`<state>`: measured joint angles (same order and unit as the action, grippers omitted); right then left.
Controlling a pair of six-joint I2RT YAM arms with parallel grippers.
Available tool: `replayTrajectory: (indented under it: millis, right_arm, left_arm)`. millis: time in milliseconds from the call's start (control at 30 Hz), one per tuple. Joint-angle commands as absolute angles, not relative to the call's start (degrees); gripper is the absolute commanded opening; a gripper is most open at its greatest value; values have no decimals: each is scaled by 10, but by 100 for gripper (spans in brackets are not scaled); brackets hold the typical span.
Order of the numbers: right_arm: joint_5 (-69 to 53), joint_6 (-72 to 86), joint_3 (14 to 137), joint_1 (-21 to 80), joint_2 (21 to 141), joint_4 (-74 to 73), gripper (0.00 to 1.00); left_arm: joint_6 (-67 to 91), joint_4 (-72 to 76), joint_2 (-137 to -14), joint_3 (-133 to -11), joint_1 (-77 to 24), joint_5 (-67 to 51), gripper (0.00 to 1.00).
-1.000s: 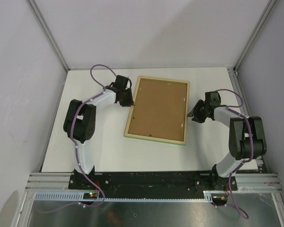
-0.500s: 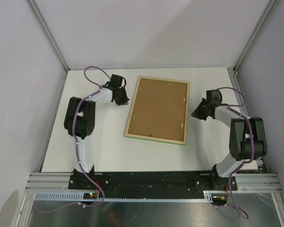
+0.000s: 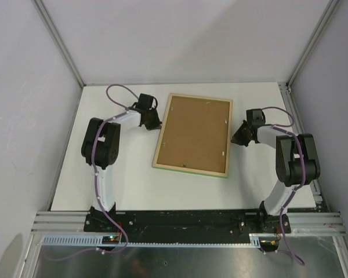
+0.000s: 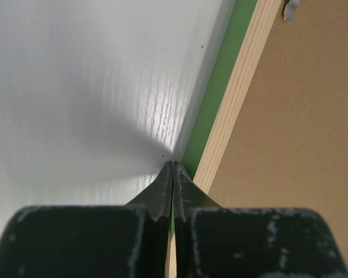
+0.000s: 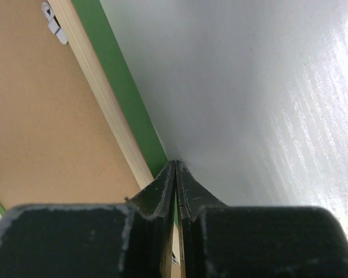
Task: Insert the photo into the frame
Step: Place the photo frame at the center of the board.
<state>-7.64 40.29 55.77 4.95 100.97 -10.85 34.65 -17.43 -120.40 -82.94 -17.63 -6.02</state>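
Note:
The frame [image 3: 188,169] lies face down in the middle of the white table, pale wood rim up, with a green edge showing. A brown backing board [image 3: 194,134] fills it. The photo is hidden. My left gripper [image 3: 158,124] is shut and empty, its tips [image 4: 173,164] low at the green left edge of the frame [image 4: 220,87]. My right gripper [image 3: 234,142] is shut too, with nothing between its fingers. Its tips [image 5: 176,163] sit at the green right edge of the frame [image 5: 119,75].
Small metal clips [image 5: 53,23] [image 4: 291,7] sit on the backing board near the rim. The table [image 3: 122,185] ends at grey side walls and aluminium posts [image 3: 58,40]. The arm bases stand on a black rail [image 3: 185,220] at the near edge.
Both grippers have closed. The left one drew back from the frame's left edge and has come back to it. The right one has edged closer to the right edge.

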Motion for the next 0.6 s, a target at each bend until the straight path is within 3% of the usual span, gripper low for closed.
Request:
replayTrajectory:
  millis: [0,300,567]
  right_arm:
    - [-74,415,577,70,1017,-106,7]
    - [-58,388,558,132,973,-154,7]
    - [-36,401,512,212,926,-168,6]
  left_arm:
    - [389,-187,-1170,-752,-204,-65,0]
    - [413,-141,-987,-537,-213,-75,0]
    - [431,-129,-850,-416,-227,-92,0]
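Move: The photo frame lies with its middle about 15 cm to the right of the left hand and 5 cm back, both at table height; its far-left corner is some 16 cm ahead and 4 cm to the right, its near-left corner 22 cm back and 3 cm to the left. From the right hand the frame's middle is roughly 16 cm left and 3 cm ahead, its near-right corner 18 cm back and 3 cm left. The skewed photo frame is worked from both sides, shut fingertips still against its outer edges. The left hand sweeps about 15 cm back and slightly left, bearing on the left rail and sliding along it towards the near-left corner; the right hand, after a slow start, pushes the right rail left and back, some 5 cm in all, rolling and turning a little counter-clockwise. ##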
